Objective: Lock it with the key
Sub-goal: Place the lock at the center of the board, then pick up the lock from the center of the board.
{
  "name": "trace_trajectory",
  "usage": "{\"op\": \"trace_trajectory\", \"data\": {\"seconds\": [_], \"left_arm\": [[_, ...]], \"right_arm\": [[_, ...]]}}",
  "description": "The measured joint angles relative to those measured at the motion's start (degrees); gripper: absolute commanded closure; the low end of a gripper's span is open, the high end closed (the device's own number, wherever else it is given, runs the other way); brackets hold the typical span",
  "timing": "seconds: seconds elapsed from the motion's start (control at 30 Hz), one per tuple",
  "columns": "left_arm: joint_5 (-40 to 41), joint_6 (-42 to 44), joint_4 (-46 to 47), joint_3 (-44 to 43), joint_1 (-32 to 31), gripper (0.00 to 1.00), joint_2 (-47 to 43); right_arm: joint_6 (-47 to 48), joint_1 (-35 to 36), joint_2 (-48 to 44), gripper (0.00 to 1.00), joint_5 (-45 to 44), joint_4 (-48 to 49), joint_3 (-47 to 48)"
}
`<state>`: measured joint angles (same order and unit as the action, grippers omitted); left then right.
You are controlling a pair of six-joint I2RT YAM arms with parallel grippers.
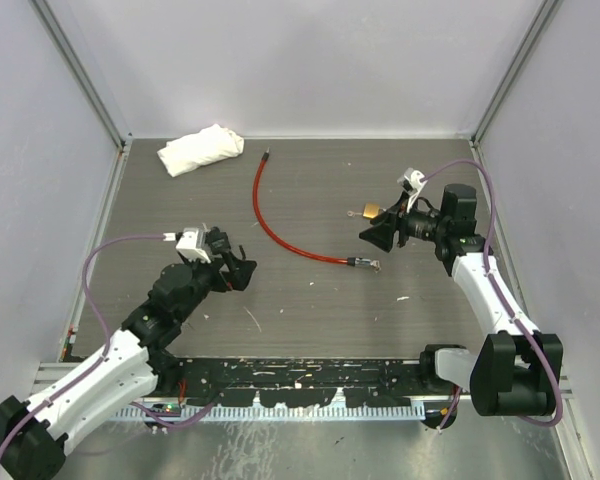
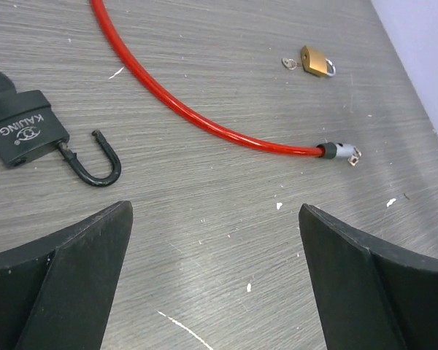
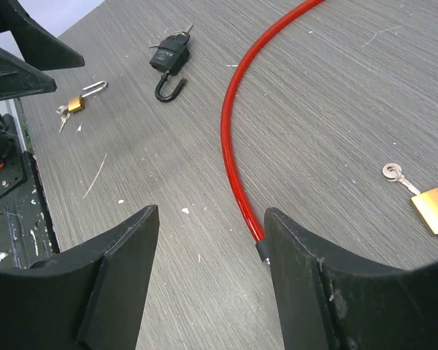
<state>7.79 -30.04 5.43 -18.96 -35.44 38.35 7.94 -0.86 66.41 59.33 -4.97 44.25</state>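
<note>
A black padlock (image 2: 22, 127) lies on the table with its shackle (image 2: 98, 160) swung open, left of and beyond my left gripper (image 2: 213, 208). That gripper is open wide and holds nothing. In the right wrist view the same padlock (image 3: 169, 58) has keys (image 3: 179, 33) at its body. A brass padlock (image 1: 370, 211) with a key (image 2: 290, 64) in it lies beside my right gripper (image 1: 375, 232). My right gripper (image 3: 212, 211) is open and empty above the table.
A red cable (image 1: 280, 235) curves across the middle of the table. Its metal end (image 2: 339, 152) lies by my right finger (image 3: 314, 292). A white cloth (image 1: 200, 148) sits at the back left. A second small brass padlock (image 3: 77, 104) lies near the left arm.
</note>
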Motion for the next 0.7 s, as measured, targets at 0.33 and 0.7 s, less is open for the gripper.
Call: {"op": "trace_trajectory", "data": {"seconds": [0.33, 0.7], "left_arm": [[1.46, -3.76, -7.08, 0.28, 0.11, 0.02, -1.51], [1.44, -4.0, -13.53, -6.62, 0.46, 0.02, 11.8]], "right_arm": [[1.4, 0.0, 0.61, 0.35, 0.76, 0.13, 0.0], [2.51, 0.0, 0.61, 0.35, 0.74, -0.17, 0.0]]}}
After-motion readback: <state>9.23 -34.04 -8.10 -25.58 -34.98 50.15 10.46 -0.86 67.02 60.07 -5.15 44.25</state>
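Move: The black padlock the left hand seems to be going for lies about 10 cm ahead of it, 10 cm to its left and some 12 cm below. The small gold padlock lies roughly 9 cm back and 17 cm left, and the red hose's middle about 11 cm ahead and 4 cm right, both down on the table. From the right hand the black padlock is some 4 cm ahead, 34 cm left and 17 cm below. Touching nothing, the left hand sinks towards the table and the black padlock, about 5 cm in all, after first easing out its retreat with a centimetre or so back and to the left. As it drops, its fingers tip down by some 15 to 20 degrees and its left side rises a little; the gripper stays wide open. ##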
